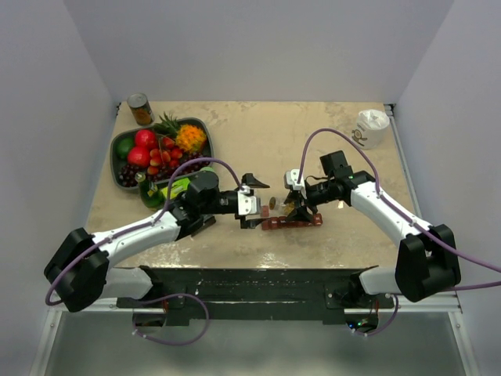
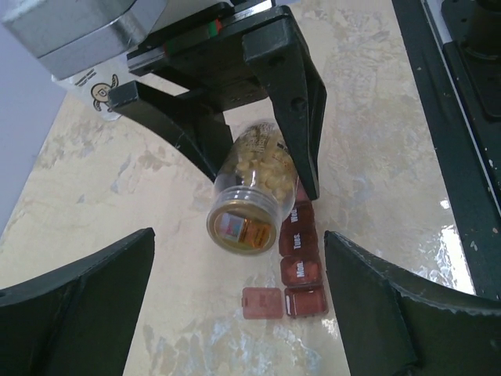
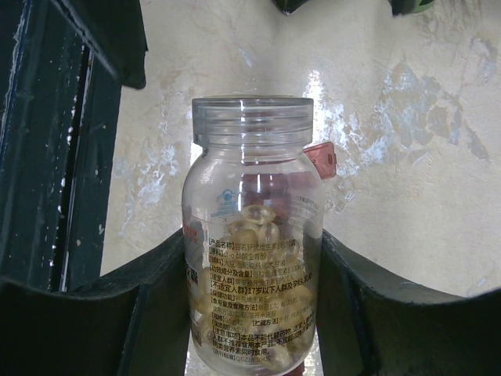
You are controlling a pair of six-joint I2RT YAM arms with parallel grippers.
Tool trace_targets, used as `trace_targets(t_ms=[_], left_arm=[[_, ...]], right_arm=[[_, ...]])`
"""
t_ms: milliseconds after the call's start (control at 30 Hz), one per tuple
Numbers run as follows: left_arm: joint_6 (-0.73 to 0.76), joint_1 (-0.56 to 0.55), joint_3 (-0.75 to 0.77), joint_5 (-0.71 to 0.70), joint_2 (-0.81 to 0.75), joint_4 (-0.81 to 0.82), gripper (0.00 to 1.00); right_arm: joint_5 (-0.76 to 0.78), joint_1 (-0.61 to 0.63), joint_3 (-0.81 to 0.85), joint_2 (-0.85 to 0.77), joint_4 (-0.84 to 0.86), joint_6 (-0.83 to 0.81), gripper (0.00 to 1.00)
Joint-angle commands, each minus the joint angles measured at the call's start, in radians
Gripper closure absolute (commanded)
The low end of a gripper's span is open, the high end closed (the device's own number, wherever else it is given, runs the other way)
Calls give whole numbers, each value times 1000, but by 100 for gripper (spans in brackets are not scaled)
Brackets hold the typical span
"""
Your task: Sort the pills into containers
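Observation:
My right gripper [image 1: 297, 208] is shut on a clear bottle [image 3: 250, 258] that holds many golden-amber pills [image 3: 262, 227]. In the left wrist view the bottle [image 2: 254, 196] lies tilted, its round end facing the camera, well above the table and beside the containers. The containers [image 1: 291, 222] are a dark red strip of joined compartments [image 2: 301, 254]. The end compartment [image 2: 307, 301] is open, with its lid [image 2: 262, 302] flipped out flat. No pill shows in it. My left gripper [image 1: 255, 202] is open and empty, its fingers [image 2: 78, 305] spread wide short of the bottle and strip.
A grey bowl [image 1: 120, 143] of fruit stands at the back left with a tin can [image 1: 140, 109] behind it. A green object [image 1: 177, 188] lies by the left arm. A white cup [image 1: 371, 128] stands at the back right. A black frame [image 1: 250, 283] runs along the near edge.

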Motion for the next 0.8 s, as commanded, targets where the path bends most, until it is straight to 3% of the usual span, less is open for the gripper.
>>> trace_targets(t_ms=[0, 167, 400, 567, 700, 767], left_arm=[[14, -23, 60, 43, 46, 118, 8], [-4, -33, 85, 66, 88, 86, 18], [-35, -39, 110, 78, 131, 66, 47], [-46, -40, 111, 63, 134, 51, 56], [-91, -39, 123, 51, 131, 26, 77], [-172, -39, 136, 54, 131, 11, 83]], right_arm=[[-40, -5, 39, -15, -2, -18, 100], [-38, -3, 39, -13, -2, -18, 100], [-40, -5, 39, -13, -3, -20, 100], [-40, -5, 39, -15, -3, -20, 100], [-38, -5, 41, -16, -3, -18, 100], [-37, -5, 41, -18, -5, -18, 100]])
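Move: The lid of the see-through pill bottle faces the open left fingers, some 3 cm to the right of the left hand and 1 cm lower. From that hand the red pill box's middle lies about 9 cm right, 4 cm back and 10 below; the small red piece at its end is 2 cm right, straight below by 10. The green-capped jar stands 16 cm left, 10 ahead. From the right hand, holding the bottle, the lid is about 4 cm left and 4 up. The left fingers come to pinch the bottle's lid from both sides: the hand slides about 2.5 cm right and sinks roughly 1 cm to bring them around it, closing from nearly wide open to about half, then stays there with its grip. The right hand keeps the tilted bottle gripped by its body, practically still. ##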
